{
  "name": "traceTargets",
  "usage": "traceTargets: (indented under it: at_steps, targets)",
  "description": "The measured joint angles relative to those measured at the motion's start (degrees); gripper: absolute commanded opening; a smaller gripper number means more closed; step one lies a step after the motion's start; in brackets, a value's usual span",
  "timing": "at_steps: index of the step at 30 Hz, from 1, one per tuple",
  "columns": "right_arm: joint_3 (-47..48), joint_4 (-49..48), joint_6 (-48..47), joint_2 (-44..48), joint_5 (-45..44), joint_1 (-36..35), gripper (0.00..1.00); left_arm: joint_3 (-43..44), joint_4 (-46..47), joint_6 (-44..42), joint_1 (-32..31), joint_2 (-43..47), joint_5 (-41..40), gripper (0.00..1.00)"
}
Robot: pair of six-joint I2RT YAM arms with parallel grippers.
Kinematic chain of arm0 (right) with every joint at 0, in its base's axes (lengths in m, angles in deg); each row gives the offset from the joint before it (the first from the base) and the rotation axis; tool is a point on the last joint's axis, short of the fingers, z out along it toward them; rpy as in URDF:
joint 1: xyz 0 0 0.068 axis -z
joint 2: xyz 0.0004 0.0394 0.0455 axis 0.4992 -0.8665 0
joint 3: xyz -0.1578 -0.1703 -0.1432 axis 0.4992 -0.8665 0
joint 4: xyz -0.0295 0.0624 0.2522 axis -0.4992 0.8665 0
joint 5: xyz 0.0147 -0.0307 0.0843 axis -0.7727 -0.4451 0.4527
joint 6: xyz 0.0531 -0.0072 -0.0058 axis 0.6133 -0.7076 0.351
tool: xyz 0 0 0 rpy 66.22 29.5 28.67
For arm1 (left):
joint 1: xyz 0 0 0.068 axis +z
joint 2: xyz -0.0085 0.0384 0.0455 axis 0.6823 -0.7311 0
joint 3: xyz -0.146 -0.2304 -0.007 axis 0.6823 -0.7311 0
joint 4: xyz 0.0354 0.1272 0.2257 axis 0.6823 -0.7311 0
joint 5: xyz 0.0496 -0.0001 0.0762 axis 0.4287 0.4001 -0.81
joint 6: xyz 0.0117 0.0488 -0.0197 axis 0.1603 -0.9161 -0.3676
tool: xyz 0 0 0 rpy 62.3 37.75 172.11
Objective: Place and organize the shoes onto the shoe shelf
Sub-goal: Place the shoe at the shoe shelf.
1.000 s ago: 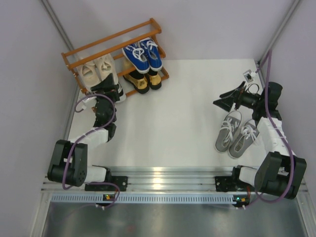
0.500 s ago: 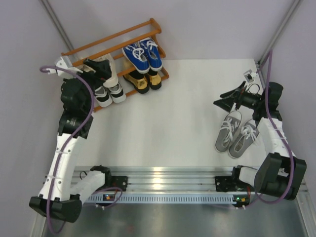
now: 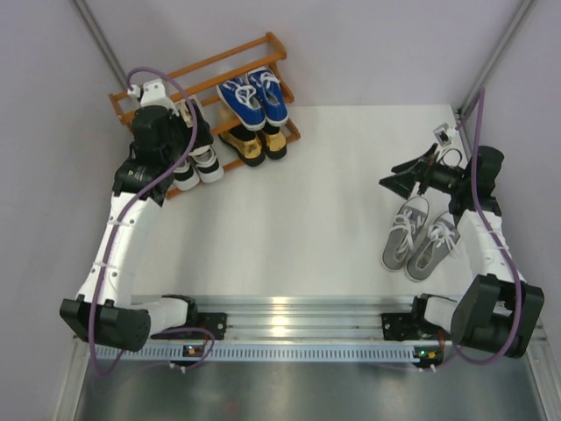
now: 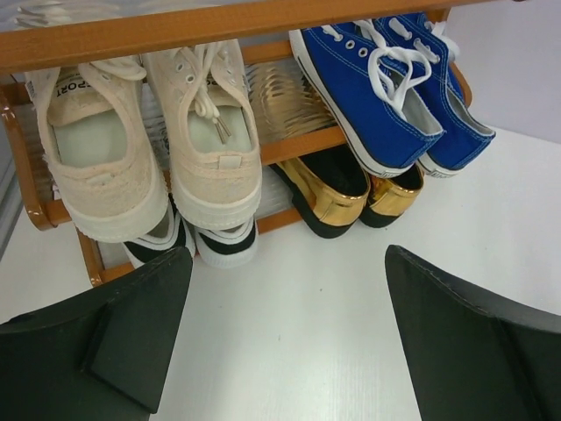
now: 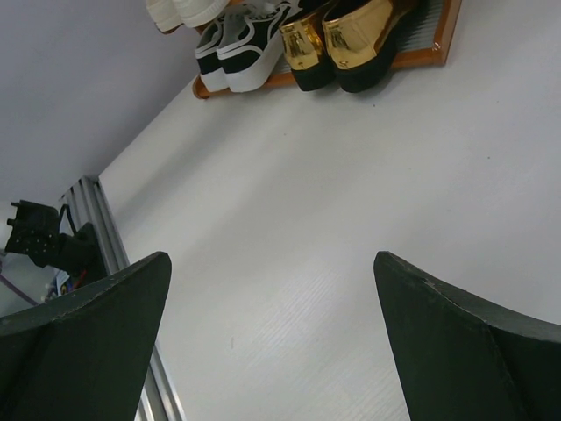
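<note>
The shoe shelf [image 3: 206, 68] stands at the table's back left. On its upper slats sit the blue sneakers [image 3: 254, 98] and the beige lace-ups [image 4: 158, 140]; under them are the gold loafers [image 3: 254, 145] and black-and-white sneakers [image 3: 199, 165]. My left gripper [image 3: 187, 133] hovers over the shelf's left half, open and empty, and partly hides the beige pair from above. In the left wrist view the left gripper [image 4: 289, 256] frames bare table before the shelf [image 4: 175, 31]. The grey sneakers [image 3: 421, 239] lie on the table at the right. Just behind them, my right gripper [image 3: 392, 175] is open and empty.
A small white device [image 3: 441, 136] is mounted on the right arm's wrist. A metal rail [image 3: 280, 309] runs along the near edge, with the arm bases on it. Walls close in the left, back and right sides.
The left arm has unfolded from a low crouch in front of the shelf and risen, carrying its open gripper up over the shelf's left half. The right arm and all shoes stay put.
</note>
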Motion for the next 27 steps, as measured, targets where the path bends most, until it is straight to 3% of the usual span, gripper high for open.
traceTargets:
  at_steps: [4, 6, 10, 17, 27]
  targets:
    - [0.0, 0.0, -0.4, 0.0, -0.2, 0.0, 0.99, 0.1, -0.6, -1.6, 0.1, -0.9, 0.6, 0.92]
    - [0.0, 0.0, -0.6, 0.0, -0.2, 0.0, 0.99, 0.4, -0.4, -2.1, 0.5, -1.4, 1.0, 0.85]
    - [0.0, 0.2, -1.1, 0.0, -0.3, 0.0, 0.99, 1.1, 0.3, -2.6, 2.1, -4.0, 3.7, 0.56]
    - [0.0, 0.9, -1.6, 0.0, -0.4, 0.0, 0.99, -0.2, 1.8, -3.3, 5.8, -9.9, 14.4, 0.21]
    - [0.0, 1.3, -2.5, -0.1, -0.9, 0.0, 0.99, -1.4, 4.8, -13.6, 5.9, -15.7, 21.9, 0.15]
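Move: The right-hand cream shoe on the upper tier has its middle about 18 cm ahead of the open, empty left gripper, 6 cm left and 8 cm below; its heel sticks out towards the gripper. The left-hand cream shoe lies roughly 15 cm ahead, 15 cm left and 9 cm below, the near blue shoe 24 cm ahead, 7 cm right and 7 cm below. From the right hand, the right-hand cream shoe is some 57 cm left, 12 cm ahead and 5 cm up. Lower the left gripper about 10 cm while reaching some 6 cm forward towards the heel of the right-hand cream shoe, closing the empty fingers almost completely on the way. Let it drift 2 cm right and turn the wrist clockwise some 20 degrees, tipping the fingers further down, so the closed tips end just to the right of that heel. ##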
